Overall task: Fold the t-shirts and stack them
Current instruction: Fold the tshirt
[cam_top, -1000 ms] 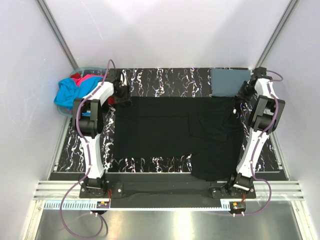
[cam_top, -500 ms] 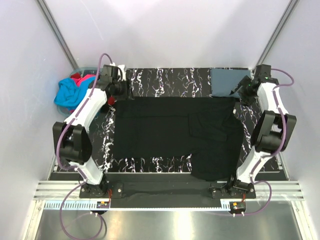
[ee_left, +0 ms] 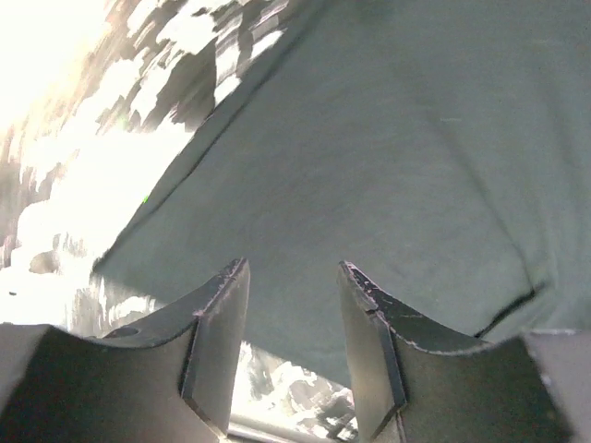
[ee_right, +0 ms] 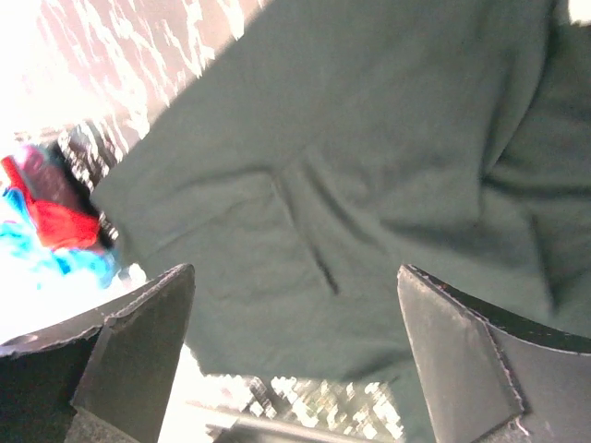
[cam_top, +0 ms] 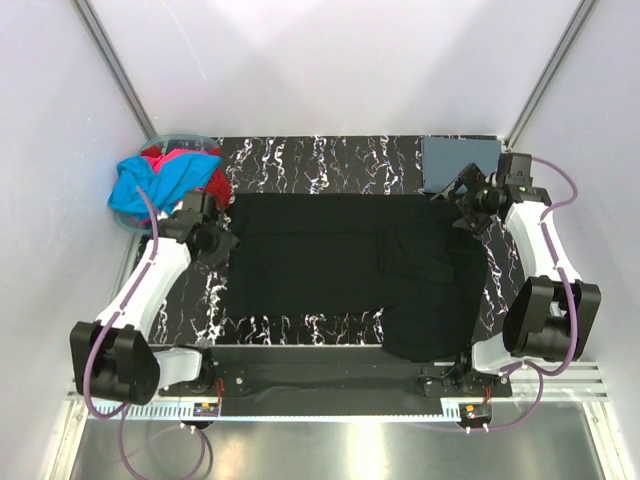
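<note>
A black t-shirt lies spread flat over the middle of the marbled table, with a sleeve folded in on its right half. My left gripper hovers at the shirt's left edge, open and empty; in the left wrist view its fingers frame the dark cloth. My right gripper hangs above the shirt's back right corner, jaws wide apart with nothing between them. A folded slate blue-grey t-shirt lies at the back right. Cyan and red t-shirts are heaped at the back left.
A pale translucent tub holds the cyan and red heap at the back left corner. White walls and metal corner posts close in the table. A metal rail with the arm bases runs along the near edge.
The right gripper has opened and let go of the black shirt's back right corner. The left gripper has drawn back from the back left corner toward the near left.
</note>
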Robot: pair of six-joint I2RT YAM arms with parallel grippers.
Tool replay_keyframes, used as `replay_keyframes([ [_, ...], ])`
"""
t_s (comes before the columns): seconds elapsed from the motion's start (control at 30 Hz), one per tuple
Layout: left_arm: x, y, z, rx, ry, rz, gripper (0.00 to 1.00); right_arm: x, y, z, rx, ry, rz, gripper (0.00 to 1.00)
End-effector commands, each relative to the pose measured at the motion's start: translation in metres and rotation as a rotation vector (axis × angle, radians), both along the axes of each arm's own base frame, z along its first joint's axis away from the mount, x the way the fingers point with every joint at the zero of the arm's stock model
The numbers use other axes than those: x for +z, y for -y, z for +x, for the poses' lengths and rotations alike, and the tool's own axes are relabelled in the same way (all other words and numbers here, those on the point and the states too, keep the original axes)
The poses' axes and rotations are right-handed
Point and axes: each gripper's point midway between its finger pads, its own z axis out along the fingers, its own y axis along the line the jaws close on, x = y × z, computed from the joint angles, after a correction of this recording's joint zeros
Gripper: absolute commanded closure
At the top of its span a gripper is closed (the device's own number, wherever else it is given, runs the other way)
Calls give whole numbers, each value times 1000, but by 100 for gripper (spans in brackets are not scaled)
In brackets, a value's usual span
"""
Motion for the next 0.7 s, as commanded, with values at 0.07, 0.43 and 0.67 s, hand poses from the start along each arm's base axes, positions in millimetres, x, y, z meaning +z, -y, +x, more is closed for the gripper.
replay_keyframes([
  [0.07,-52,5,-68,302,-356,-98,53,-2,-19,0,0,-17,138,4],
  [0.43,-106,-2,-113,466,-431,-111,54,11,-24,-4,63,35,142,6],
  [0.67,-117,-12,-105,478,-444,-36,54,7,-24,-8,76,32,134,7],
])
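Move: The black t-shirt's near left corner lies about 12 cm back of my left hand, neither left nor right of it and some 12 cm below. The shirt's far left corner is about 22 cm straight ahead of this hand, and the clothes basket about 24 cm ahead and 17 cm left. From my right hand, the near left corner is some 61 cm left and 22 cm back, roughly 17 cm down. I bring my left hand back and down together, about 12 cm each way, alongside the shirt's left edge to its near left corner, slowing to a near stop there with the half-open fingers at the corner. On the way I swing them to point straight down and turn the wrist some 25 degrees counter-clockwise. My right hand, still wide open above the shirt, shifts 2–3 cm left and rolls slightly. ##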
